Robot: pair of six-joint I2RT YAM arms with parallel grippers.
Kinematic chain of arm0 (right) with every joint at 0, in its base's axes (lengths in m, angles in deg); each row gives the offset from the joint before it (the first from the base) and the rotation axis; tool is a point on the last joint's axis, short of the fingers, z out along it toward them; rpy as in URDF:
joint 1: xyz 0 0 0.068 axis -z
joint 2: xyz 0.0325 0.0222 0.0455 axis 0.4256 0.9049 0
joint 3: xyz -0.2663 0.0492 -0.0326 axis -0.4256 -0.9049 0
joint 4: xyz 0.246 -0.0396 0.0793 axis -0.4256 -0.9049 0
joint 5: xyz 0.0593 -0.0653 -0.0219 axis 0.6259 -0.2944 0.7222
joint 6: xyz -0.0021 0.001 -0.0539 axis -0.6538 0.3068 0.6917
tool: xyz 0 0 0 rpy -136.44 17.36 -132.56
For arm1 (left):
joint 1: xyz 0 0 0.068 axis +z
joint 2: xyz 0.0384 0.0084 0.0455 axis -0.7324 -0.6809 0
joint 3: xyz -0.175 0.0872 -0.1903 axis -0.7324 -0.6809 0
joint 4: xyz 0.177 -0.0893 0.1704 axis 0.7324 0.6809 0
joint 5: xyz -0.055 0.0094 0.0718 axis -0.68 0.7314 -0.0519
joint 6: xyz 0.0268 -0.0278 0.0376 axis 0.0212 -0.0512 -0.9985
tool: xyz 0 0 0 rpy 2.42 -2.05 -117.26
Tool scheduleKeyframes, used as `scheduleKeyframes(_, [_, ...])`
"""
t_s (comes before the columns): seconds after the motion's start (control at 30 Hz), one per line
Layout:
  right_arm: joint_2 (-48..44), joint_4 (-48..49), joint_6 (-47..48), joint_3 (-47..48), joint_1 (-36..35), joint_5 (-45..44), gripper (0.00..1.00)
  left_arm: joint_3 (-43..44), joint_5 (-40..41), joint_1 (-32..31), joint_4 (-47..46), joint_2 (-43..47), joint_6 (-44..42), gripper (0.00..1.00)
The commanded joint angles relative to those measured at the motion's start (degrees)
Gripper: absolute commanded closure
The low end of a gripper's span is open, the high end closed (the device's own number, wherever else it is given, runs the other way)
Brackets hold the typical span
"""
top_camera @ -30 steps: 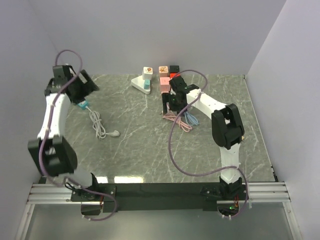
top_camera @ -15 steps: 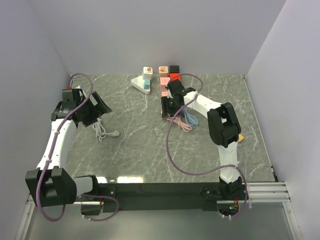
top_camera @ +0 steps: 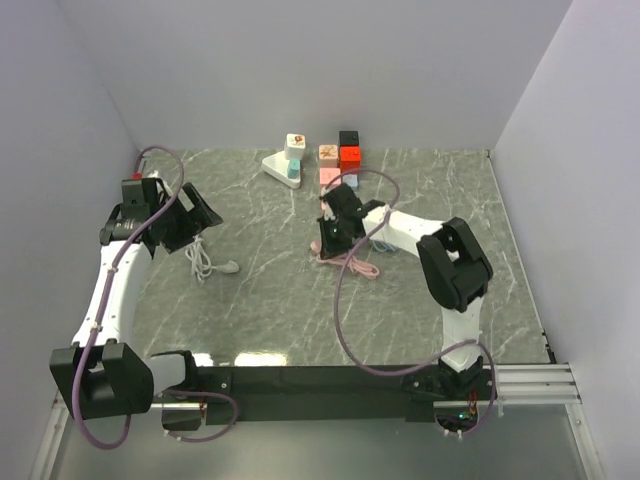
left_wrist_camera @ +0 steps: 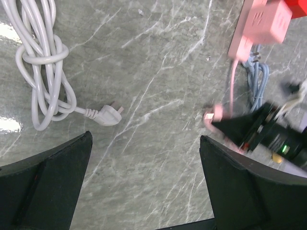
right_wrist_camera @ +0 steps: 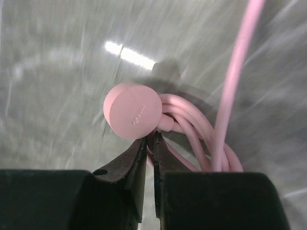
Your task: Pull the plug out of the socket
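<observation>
A round pink plug (right_wrist_camera: pixel 132 110) on a coiled pink cable (right_wrist_camera: pixel 201 139) sits at the tips of my right gripper (right_wrist_camera: pixel 149 139), whose jaws are shut on the plug's underside. In the top view this right gripper (top_camera: pixel 328 238) is a little in front of the pink socket block (top_camera: pixel 328 178), and the plug is apart from it. The left wrist view shows the same socket block (left_wrist_camera: pixel 261 21) with the pink cable (left_wrist_camera: pixel 232 81) trailing down to the plug (left_wrist_camera: pixel 211 116). My left gripper (left_wrist_camera: pixel 145 143) hangs open above bare table, at the left in the top view (top_camera: pixel 192 212).
A white cable bundle (top_camera: pixel 199 257) with a white plug (top_camera: pixel 232 266) lies under the left arm. Red (top_camera: pixel 350 156) and black (top_camera: pixel 348 138) cubes and a white base with teal and cream blocks (top_camera: pixel 285 164) stand at the back. A light blue cable (left_wrist_camera: pixel 259 81) lies beside the pink one.
The right gripper moved toward the near left, away from the socket block, and has just shut on the pink plug. The left arm swung down from the back left, then held still, open.
</observation>
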Motion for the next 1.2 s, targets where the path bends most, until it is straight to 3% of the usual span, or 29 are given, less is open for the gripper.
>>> scheduleKeyframes(0.0, [-6.75, -6.83, -4.91, -9.39, -6.6, 4.35, 0.89, 0.29, -0.01, 0.5, -0.99, 2.13, -1.47, 0.01])
scheduleKeyframes(0.27, [-19.4, -7.26, -13.88, -25.74, -25.75, 8.91, 0.89, -2.7, -1.15, 0.59, -1.78, 1.69, -2.7, 0.01])
scheduleKeyframes(0.37, [-24.84, -8.67, -17.75, -28.73, -31.02, 9.62, 0.83, -3.75, -1.24, 0.59, -1.61, 1.87, -3.4, 0.01])
scheduleKeyframes(0.47, [-30.56, -11.3, -20.04, -27.53, -31.92, 6.56, 0.57, -4.89, -2.03, 0.68, -1.96, 2.66, -3.49, 0.01])
scheduleKeyframes(0.5, [-31.72, -13.66, -19.44, -25.86, -31.83, 4.37, 0.38, -5.24, -2.38, 0.59, -2.13, 3.1, -3.49, 0.01])
scheduleKeyframes(0.6, [-33.22, -16.84, -16.46, -16.99, -30.17, -3.03, 0.07, -5.86, -3.44, 0.59, -2.57, 3.19, -3.23, 0.01])
scheduleKeyframes(0.77, [-29.37, -17.64, -14.69, -5.4, -20.25, -7.95, 0.05, -6.04, -4.23, 0.59, -2.92, 3.1, -2.79, 0.01])
scheduleKeyframes(0.93, [-20.41, -23.61, -12.84, 5.77, -10.23, -20.61, 0.04, -8.31, -5.02, 0.59, -4.5, 3.8, -1.82, 0.01])
scheduleKeyframes(1.17, [-4.76, -25.37, -11.69, 21.51, -5.83, -24.23, 0.03, -12.98, -8.53, -0.46, -8.81, 4.24, 0.46, 0.01])
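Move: The right hand already grips the pink cord's bundle, its pink plug end some 3 cm to the left and 1 cm ahead. The near table edge lies about 31 cm back and 2 cm left, just below it. On the pink strip, at about hand height, the pink plug block stands roughly 23 cm ahead and 1 cm right, the flower block 31 cm straight ahead. From the left hand that spot at the edge is some 28 cm back, 31 cm right and 18 cm down. Straight back and low over the table, the right hand drags the pink cord some 30 cm fast towards the near edge, then opens wide and lets go. It rises about 15 cm while swinging forward again, and starts sinking, fingers open, over the flower block. The left hand, empty and open, eases down about 5 cm and back 3 cm. ##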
